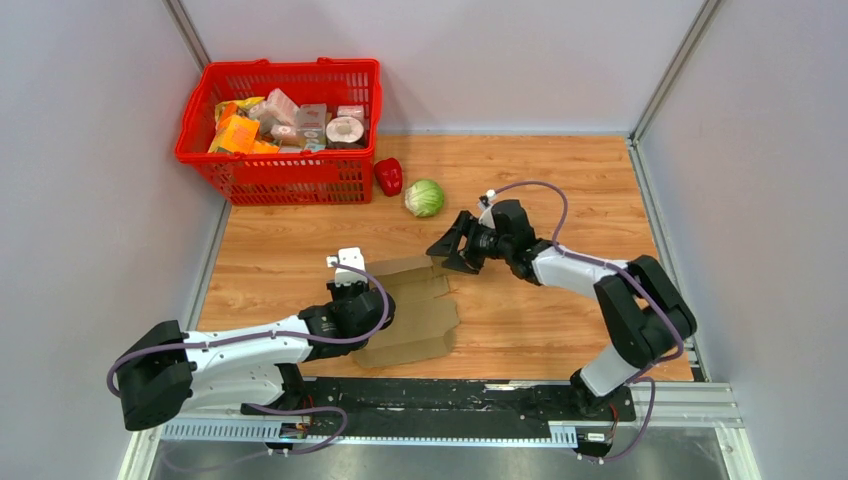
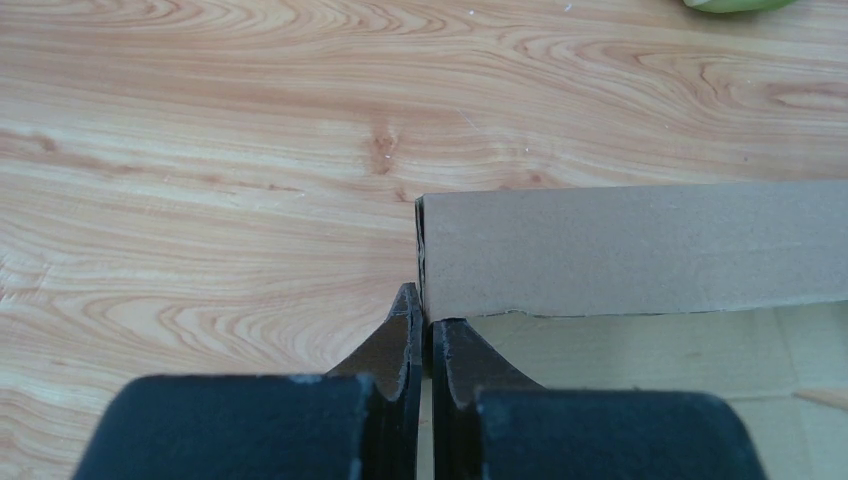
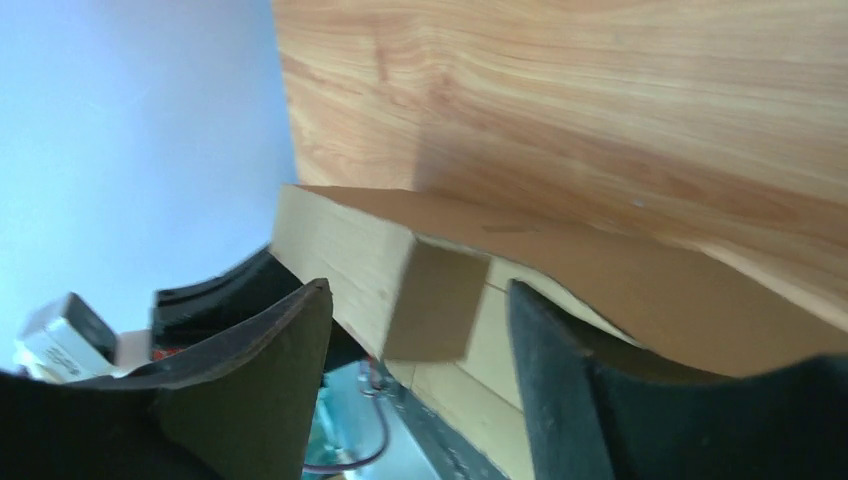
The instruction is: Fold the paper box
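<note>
The paper box [image 1: 415, 320] is plain brown cardboard, lying partly flattened on the wooden table in front of the arms. My left gripper [image 1: 350, 283] sits at its far left corner. In the left wrist view the left gripper [image 2: 422, 305] is shut, pinching the left end of an upright cardboard wall [image 2: 630, 250]. My right gripper [image 1: 450, 250] is at the box's far right corner. The right wrist view shows the right gripper [image 3: 418, 290] open, its two fingers on either side of a small end flap [image 3: 435, 300] of the box [image 3: 350, 250] without closing on it.
A red mesh basket [image 1: 280, 180] full of small packages stands at the back left. A red pepper [image 1: 388, 176] and a green cabbage [image 1: 424, 197] lie just right of it, behind the box. Grey walls enclose the table on three sides.
</note>
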You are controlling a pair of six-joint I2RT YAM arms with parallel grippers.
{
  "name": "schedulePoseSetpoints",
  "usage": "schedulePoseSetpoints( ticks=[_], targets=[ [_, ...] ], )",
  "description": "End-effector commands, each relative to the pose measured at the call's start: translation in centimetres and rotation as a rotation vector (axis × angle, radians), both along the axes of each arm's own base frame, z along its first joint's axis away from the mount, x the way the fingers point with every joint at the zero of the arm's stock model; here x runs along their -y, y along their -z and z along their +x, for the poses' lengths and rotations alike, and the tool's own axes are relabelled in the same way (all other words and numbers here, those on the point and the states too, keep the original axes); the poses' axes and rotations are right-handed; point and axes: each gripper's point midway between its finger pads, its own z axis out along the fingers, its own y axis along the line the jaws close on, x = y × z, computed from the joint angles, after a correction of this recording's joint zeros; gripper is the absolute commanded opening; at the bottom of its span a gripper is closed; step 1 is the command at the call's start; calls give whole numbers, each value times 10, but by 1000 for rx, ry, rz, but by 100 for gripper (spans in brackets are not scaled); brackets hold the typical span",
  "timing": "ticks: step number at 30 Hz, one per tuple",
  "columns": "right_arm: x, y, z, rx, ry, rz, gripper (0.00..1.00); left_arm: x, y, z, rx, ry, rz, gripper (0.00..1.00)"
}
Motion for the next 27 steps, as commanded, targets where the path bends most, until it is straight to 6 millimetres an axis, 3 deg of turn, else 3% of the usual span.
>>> schedulePoseSetpoints(
  ticks=[1, 3, 6, 10, 13, 16, 20, 27],
  targets=[
    [40, -3, 0, 193, 7, -267, 68, 2, -3, 1, 12, -19, -34, 0],
    [58, 3, -8, 231, 25, -364, 67, 1, -2, 1, 11, -23, -35, 0],
    [71, 12, -20, 276, 23, -439, 55, 1, -1, 1, 11, -23, -35, 0],
    [55, 19, -32, 325, -33, -480, 17, 2, -3, 1, 13, -21, -38, 0],
    [46, 27, -27, 345, -43, -552, 1, 3, -4, 1, 13, -20, -40, 0],
    [48, 51, -22, 323, -45, -672, 0, 3, -3, 1, 7, -20, -43, 0],
    [55, 68, -11, 328, -35, -782, 0, 2, -1, -1, 0, -22, -46, 0],
    [27, 72, -18, 336, -77, -716, 0, 5, 0, -1, -6, -20, -61, 0]
  ],
)
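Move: The box's right end flap lies about 3 cm back, 2 cm right and 6 cm below the right hand, which stands open at that end of the far wall. From the same hand the far wall's middle is some 6 cm left and 1 cm back, the small tab roughly 7 cm back and 2 cm right, and the cabbage 13 cm ahead and 2 cm left. From the left hand, that flap is about 16 cm right and 1 cm ahead, slightly lower. The box's far wall, still pinched at its left end by the nearly motionless left hand, is left by the right hand, which backs off some 5 cm to the right, rising slightly. The right fingers shut empty as the hand swings back a few centimetres, then it sinks about 10 cm beside the right end flap and small tab, rolling some 45 degrees until the fingertips point mostly down. ##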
